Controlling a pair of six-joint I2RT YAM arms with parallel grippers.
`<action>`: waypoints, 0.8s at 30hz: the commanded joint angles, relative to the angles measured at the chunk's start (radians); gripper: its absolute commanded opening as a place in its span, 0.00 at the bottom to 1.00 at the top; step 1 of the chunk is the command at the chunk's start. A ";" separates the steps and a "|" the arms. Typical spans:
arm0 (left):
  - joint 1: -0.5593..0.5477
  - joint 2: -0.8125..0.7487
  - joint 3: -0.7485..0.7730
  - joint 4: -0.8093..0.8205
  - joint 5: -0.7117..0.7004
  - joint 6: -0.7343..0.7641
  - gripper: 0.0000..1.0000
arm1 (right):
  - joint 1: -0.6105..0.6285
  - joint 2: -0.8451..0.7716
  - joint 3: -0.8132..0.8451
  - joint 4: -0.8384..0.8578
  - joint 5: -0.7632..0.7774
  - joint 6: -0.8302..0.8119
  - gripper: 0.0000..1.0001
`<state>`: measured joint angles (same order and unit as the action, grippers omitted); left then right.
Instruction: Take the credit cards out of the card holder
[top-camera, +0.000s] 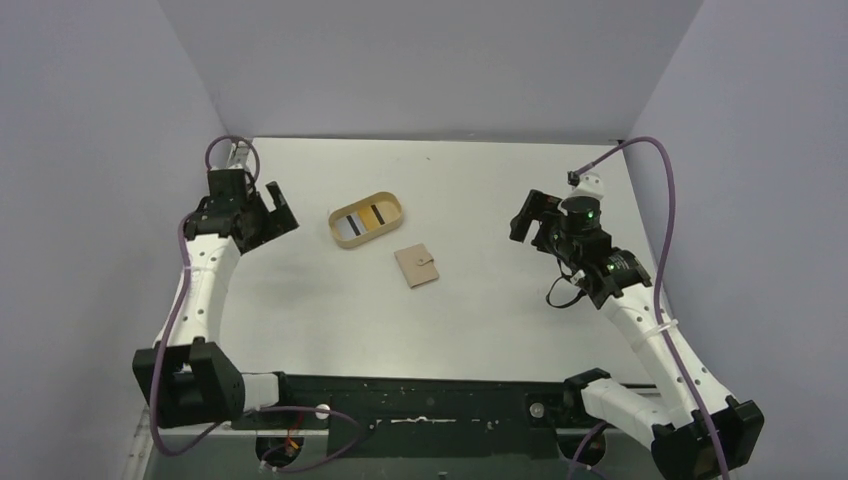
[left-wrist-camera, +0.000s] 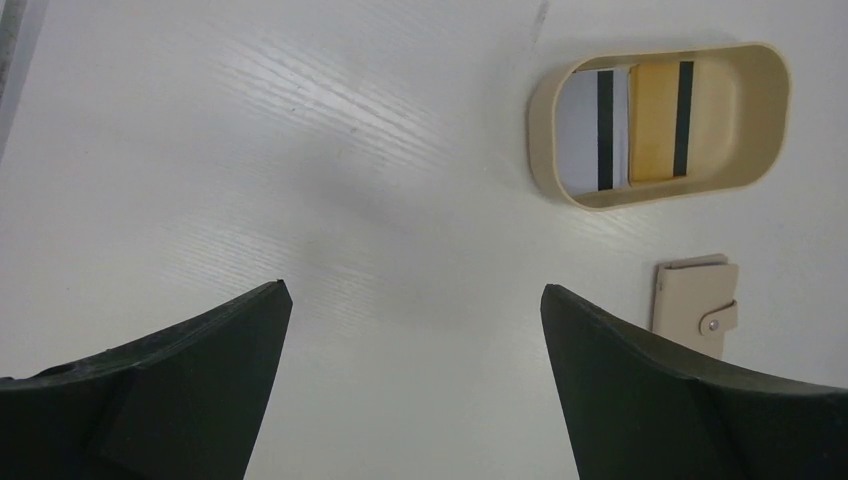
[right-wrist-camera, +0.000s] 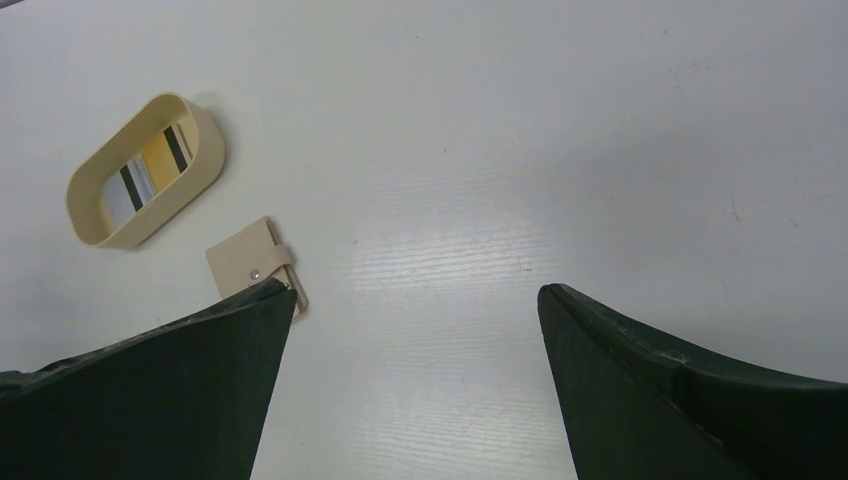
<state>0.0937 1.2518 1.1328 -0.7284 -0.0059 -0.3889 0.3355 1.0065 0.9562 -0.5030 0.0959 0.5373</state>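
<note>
The tan card holder (top-camera: 417, 266) lies folded shut on the table, its snap tab fastened; it also shows in the left wrist view (left-wrist-camera: 695, 300) and the right wrist view (right-wrist-camera: 245, 262). Two credit cards lie in the oval tray behind it, each with a black stripe: a pale one (left-wrist-camera: 585, 130) and a yellow one (left-wrist-camera: 655, 120). Whatever is inside the holder is hidden. My left gripper (top-camera: 280, 208) (left-wrist-camera: 415, 290) hovers open at the far left, well away from the holder. My right gripper (top-camera: 530, 218) (right-wrist-camera: 413, 290) hovers open at the right, also apart from it. Neither holds anything.
The tan oval tray (top-camera: 340, 235) (left-wrist-camera: 545, 110) (right-wrist-camera: 210, 150) stands just behind and left of the holder. Grey walls close the table on the left, back and right. Purple cables loop off both arms.
</note>
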 joint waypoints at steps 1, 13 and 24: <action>0.000 0.143 0.083 0.005 -0.002 -0.036 0.97 | 0.004 -0.034 -0.011 0.049 -0.057 -0.025 1.00; -0.202 0.632 0.525 -0.058 -0.116 -0.059 0.91 | 0.003 -0.019 -0.025 0.042 -0.067 -0.055 1.00; -0.260 0.794 0.633 -0.132 -0.237 -0.095 0.66 | 0.003 -0.051 -0.018 0.012 -0.041 -0.110 1.00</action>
<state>-0.1635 2.0953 1.7866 -0.8341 -0.1513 -0.4576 0.3355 0.9859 0.9321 -0.5182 0.0376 0.4587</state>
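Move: From the left hand, the beige oval tray lies about 15 cm ahead, 17 cm to the right and 16 cm below. The grey card in its left half is some 13 cm ahead and 13 cm to the right. The closed card holder is about 31 cm to the right and only 3 cm ahead. From the right hand, the tray is roughly 13 cm ahead, 38 cm to the left and 20 cm below. Forward and down first, then also swinging right, the left hand reaches for the tray's left end: some 15 cm forward, 10 cm down and 8 cm right, easing back slightly at the end as it keeps sinking. The wrist tips about 15 degrees further down, and the wide-open fingers narrow by roughly a third on the way. Contact with the tray can't be made out. ##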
